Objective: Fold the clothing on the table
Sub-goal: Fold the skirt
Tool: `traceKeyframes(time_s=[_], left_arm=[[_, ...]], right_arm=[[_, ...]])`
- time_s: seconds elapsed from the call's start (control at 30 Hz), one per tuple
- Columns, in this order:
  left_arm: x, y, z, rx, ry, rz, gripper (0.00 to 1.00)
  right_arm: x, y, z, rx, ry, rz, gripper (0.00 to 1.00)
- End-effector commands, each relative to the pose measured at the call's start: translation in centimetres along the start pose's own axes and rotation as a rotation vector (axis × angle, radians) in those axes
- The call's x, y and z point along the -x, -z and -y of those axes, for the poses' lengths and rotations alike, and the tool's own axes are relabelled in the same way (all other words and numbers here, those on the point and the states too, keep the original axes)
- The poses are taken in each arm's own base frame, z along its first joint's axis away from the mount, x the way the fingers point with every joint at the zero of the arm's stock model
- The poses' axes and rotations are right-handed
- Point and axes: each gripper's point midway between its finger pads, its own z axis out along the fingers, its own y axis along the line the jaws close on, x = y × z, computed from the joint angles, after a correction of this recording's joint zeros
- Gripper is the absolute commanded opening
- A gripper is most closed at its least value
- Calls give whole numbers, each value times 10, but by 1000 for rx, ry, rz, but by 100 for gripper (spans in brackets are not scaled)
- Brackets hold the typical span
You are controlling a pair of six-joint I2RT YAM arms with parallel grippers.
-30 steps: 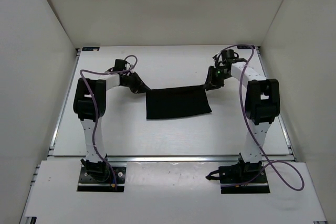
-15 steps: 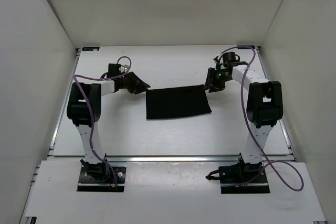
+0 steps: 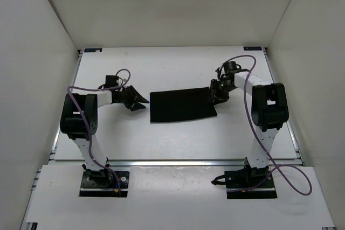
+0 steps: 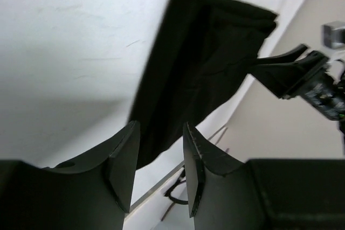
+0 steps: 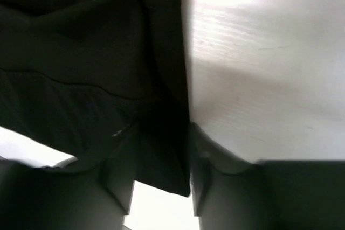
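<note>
The black clothing (image 3: 182,105) lies flat as a wide rectangle in the middle of the white table (image 3: 178,138). My left gripper (image 3: 141,102) hovers just left of the cloth's left edge, apart from it. In the left wrist view the left gripper (image 4: 160,157) is open with nothing between its fingers, and the clothing (image 4: 205,52) stretches away beyond them. My right gripper (image 3: 214,96) sits over the cloth's far right corner. In the right wrist view the right gripper (image 5: 161,187) has its jaws apart, with a corner of the clothing (image 5: 81,79) lying between them.
Off-white walls (image 3: 38,52) close in the table on the left, back and right. A metal rail (image 3: 178,162) runs along the near edge, in front of the arm bases. Purple cables (image 3: 291,179) loop off both arms.
Both grippers have opened. The left gripper has let go of the cloth's far left corner and drawn back to the left and nearer. The right gripper has dropped slightly onto the right corner.
</note>
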Motion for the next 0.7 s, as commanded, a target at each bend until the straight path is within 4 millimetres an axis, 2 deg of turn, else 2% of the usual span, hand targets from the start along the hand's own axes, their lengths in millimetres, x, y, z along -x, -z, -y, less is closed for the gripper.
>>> traceKeyframes(time_s=[0.0, 0.03, 0.1, 0.2, 0.23, 0.27, 0.37, 0.5, 0.67], left_arm=[[-8, 3, -6, 44, -66, 8, 49], [-10, 2, -6, 45, -75, 6, 48], [-9, -2, -20, 92, -71, 26, 48], [-10, -11, -24, 97, -81, 35, 34], [-9, -14, -20, 94, -97, 38, 21], [-9, -20, -20, 101, -105, 29, 13], [-16, -30, -19, 114, -118, 5, 1], [-18, -33, -22, 116, -109, 7, 0], [-22, -37, -19, 105, -112, -4, 0]], right_arm=[[-7, -11, 2, -38, 34, -39, 35], [-6, -13, 1, -46, 39, -46, 19], [-5, -10, -1, -37, 30, -44, 0], [-6, -3, -2, -33, 20, -33, 1], [1, 6, -2, -46, 23, -3, 0], [2, 10, -6, -46, 26, -2, 0], [9, 27, -23, -64, 61, 8, 0], [20, 49, -61, -26, 72, 25, 0], [31, 67, -132, 92, 94, 69, 0]])
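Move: The right hand's open fingers straddle the middle of the skirt's right edge, which lies some 1 cm back, 1 cm left and 1 cm below the hand point. Its near-right corner is about 7 cm back and 2 cm right of that hand. From the left hand, the middle of the left edge is roughly 2 cm back, 3 cm right and 4 cm below, with the far-left corner about 6 cm ahead and 3 cm right. The right fingers pinch the skirt's right edge shut, dip barely a centimetre and wait briefly, then lift it about 7 cm while carrying it some 5 cm left, over the rest of the skirt. Meanwhile the left hand sinks about 3 cm and draws back 2 cm, closes, and slides its shut fingers a couple of centimetres right at table level, ending with the tips on the left edge. ##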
